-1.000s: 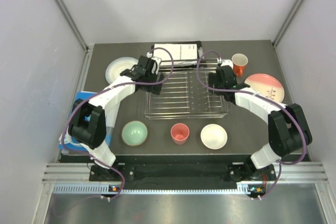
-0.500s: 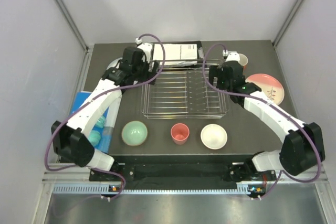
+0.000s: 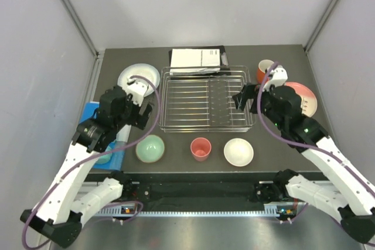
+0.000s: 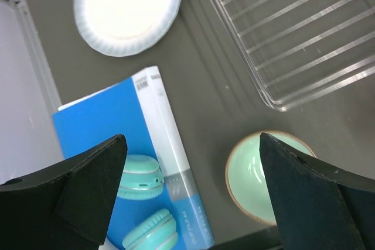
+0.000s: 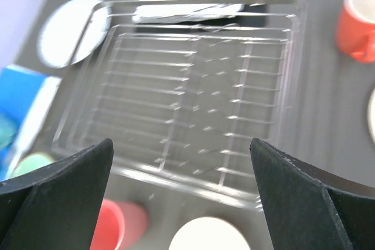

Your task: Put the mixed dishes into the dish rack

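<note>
The dish rack (image 3: 205,128) stands mid-table with nothing in it, also seen in the wrist views (image 4: 293,33) (image 5: 199,86). Behind its left corner lies the white plate (image 3: 139,76) (image 4: 127,9). The orange mug (image 3: 265,69) (image 5: 357,24) and the pink plate (image 3: 304,99) are at its right. In front sit the mint bowl (image 3: 150,148) (image 4: 258,174), the pink cup (image 3: 201,149) (image 5: 114,226) and the white-inside bowl (image 3: 238,151) (image 5: 205,235). My left gripper (image 3: 143,114) (image 4: 193,185) hangs open left of the rack. My right gripper (image 3: 241,99) (image 5: 181,191) is open over the rack's right edge.
A blue box (image 3: 94,112) (image 4: 99,133) with teal headphones pictured on it lies at the table's left edge. A white printed paper on a black board (image 3: 196,58) sits behind the rack. Grey walls close in on both sides and at the back.
Both arms have pulled back from the rack's far corners toward the near side and risen. Both sets of jaws have opened wider. The dishes have not moved.
</note>
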Robot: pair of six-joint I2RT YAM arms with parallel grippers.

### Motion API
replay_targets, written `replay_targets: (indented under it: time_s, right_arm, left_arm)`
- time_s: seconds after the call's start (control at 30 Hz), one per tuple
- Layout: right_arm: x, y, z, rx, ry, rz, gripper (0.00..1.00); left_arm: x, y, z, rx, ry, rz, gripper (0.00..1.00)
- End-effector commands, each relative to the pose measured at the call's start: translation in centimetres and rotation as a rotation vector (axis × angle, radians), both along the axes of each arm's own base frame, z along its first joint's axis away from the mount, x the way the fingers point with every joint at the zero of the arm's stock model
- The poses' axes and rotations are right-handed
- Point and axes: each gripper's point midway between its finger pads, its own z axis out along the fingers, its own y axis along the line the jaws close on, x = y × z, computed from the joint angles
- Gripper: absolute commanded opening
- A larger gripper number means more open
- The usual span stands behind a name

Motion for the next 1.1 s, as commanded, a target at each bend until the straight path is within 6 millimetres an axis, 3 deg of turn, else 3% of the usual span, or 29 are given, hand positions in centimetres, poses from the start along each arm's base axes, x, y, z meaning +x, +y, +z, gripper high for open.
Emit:
replay_targets:
  time_s: [0.0,0.23,0.5,0.7,0.93,1.07]
  right_arm:
    - [-3.4,1.2,-1.3,0.049,0.051,0.071,1.0]
    - [-5.8,2.2,-3.5,0.086,0.104,0.11,1.0]
    - [-6.7,2.4,-3.8,0.083,0.086,0.116,1.0]
    - [-7.3,2.4,-3.4,0.061,0.073,0.096,1.0]
    - [-7.6,2.1,-2.7,0.08,0.048,0.083,1.0]
    - [-7.5,2.0,-2.2,0.078,0.043,0.078,1.0]
  left_arm:
    - [-3.2,-0.3,-3.1,0.041,0.11,-0.132,0.99]
    - [-4.8,-0.1,-7.9,0.108,0.204,-0.212,0.99]
    - [-4.7,1.5,-13.4,0.269,0.288,-0.252,0.99]
    - [-4.4,1.6,-15.7,0.286,0.292,-0.255,0.99]
    - [-3.2,2.1,-16.8,0.33,0.249,-0.234,0.99]
    - [-3.5,2.0,-19.0,0.329,0.295,-0.25,0.99]
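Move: The green bowl lies about 22 cm below the left hand, some 5 cm back and 2 cm to its right. The blue box is about 17 cm to the left of that hand, the white plate 22 cm ahead and 5 cm left. The white bowl is 26 cm below the right hand, about 9 cm back; the red cup lies 8 cm back and 13 cm left of this hand, the dish rack's middle 11 cm ahead and 13 cm left. Nothing is touched yet: the left hand sinks steeply towards the green bowl, about 18 cm down and 5 cm back, fingers wide open and tipping further downwards as it turns clockwise, until one finger hangs over the bowl's inside. The right hand, also open, draws back some 8 cm and down 4 towards the white bowl, slowing to a near stop high above the table. ##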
